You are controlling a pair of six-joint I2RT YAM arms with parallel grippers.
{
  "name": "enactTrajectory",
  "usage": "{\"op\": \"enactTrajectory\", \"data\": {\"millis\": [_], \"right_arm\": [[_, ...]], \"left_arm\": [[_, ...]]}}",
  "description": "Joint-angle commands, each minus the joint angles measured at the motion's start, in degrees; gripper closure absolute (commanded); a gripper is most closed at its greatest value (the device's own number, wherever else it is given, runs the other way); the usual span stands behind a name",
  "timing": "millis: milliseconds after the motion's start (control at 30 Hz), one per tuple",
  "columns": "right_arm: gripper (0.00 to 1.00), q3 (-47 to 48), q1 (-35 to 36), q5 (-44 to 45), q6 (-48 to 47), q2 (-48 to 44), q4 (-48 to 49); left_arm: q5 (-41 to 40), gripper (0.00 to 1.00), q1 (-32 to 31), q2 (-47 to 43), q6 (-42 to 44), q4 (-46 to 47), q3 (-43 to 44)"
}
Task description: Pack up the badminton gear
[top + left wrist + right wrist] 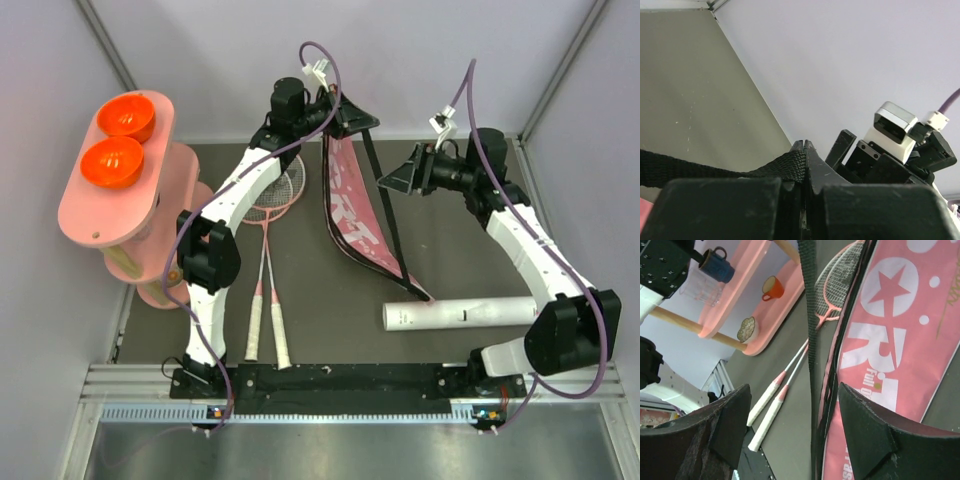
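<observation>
The pink bag [352, 208] lettered "SPORT" hangs tilted at the table's middle, its top lifted. My left gripper [345, 116] is shut on the bag's black strap [715, 171] at the back. My right gripper [398, 178] is open just right of the bag, with the strap [811, 340] and the bag's edge [900, 340] between its fingers. Two pink-framed rackets [268, 270] with white handles lie side by side at the left, also in the right wrist view [790, 375]. The long white tube [462, 314] lies at the front right. No shuttlecocks show.
A pink oval stand [110, 190] with two orange bowls [118, 140] stands at the far left; its lower shelves hold cups [772, 287]. Purple walls close in the back and sides. A metal rail [340, 385] runs along the near edge.
</observation>
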Motion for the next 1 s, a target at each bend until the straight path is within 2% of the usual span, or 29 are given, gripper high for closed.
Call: {"op": "enactTrajectory", "data": {"millis": [0,200,300,333,500,633,700,767,867,967], "right_arm": [[0.3,0.21,1.02,-1.53,0.02,-2.71,3.81],[0.32,1.69,7.6,2.41,0.54,-0.61,4.87],[0.42,3.19,9.37,5.76,1.16,1.15,4.6],[0.51,3.46,9.46,6.63,1.77,1.33,4.86],[0.68,5.13,9.46,9.19,3.88,1.77,5.56],[0.86,5.57,9.37,8.67,6.69,2.65,7.15],[0.91,5.66,9.46,8.31,7.48,3.0,7.68],[0.99,5.31,9.46,8.4,8.71,3.0,8.03],[1.0,4.61,9.46,8.49,11.35,2.74,11.53],[1.0,2.77,9.54,8.05,16.0,2.3,17.58]], "left_arm": [[1.26,1.0,0.05,-4.89,0.08,3.18,0.44],[1.61,1.0,0.05,-4.8,-0.97,3.71,0.53],[1.7,1.0,0.05,-4.89,-1.41,4.15,0.61],[1.7,1.0,0.05,-5.06,-1.41,4.15,0.7],[1.61,1.0,0.05,-5.5,-1.23,3.62,0.79],[1.79,1.0,0.05,-5.59,-1.67,3.89,0.79],[1.79,1.0,-0.03,-5.68,-1.85,3.89,0.88],[1.79,1.0,0.05,-5.86,-1.85,3.89,0.79],[1.97,1.0,0.05,-6.29,-1.59,3.45,0.7],[1.88,0.91,0.05,-6.91,-1.15,2.4,0.35]]}}
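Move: The right hand, open, has the bag's black strap some 5 cm to its left and 1 cm ahead, at about its own height. The pink racket bag hangs slantwise below, its middle about 3 cm ahead, 4 cm left and 15 cm down; the white tube lies roughly 19 cm back, 17 cm right and 26 cm down. From the left hand, already gripping the strap higher up, that stretch lies about 12 cm back, 4 cm right and 7 cm down. The right fingers close fully and pinch the hanging strap between their tips, after the hand slides about 5 cm left onto it, dipping some 2 cm back on the way and coming forward again as they shut; it then rises a little with the strap. The left hand keeps its hold above, easing up about 1.5 cm and slightly back. ##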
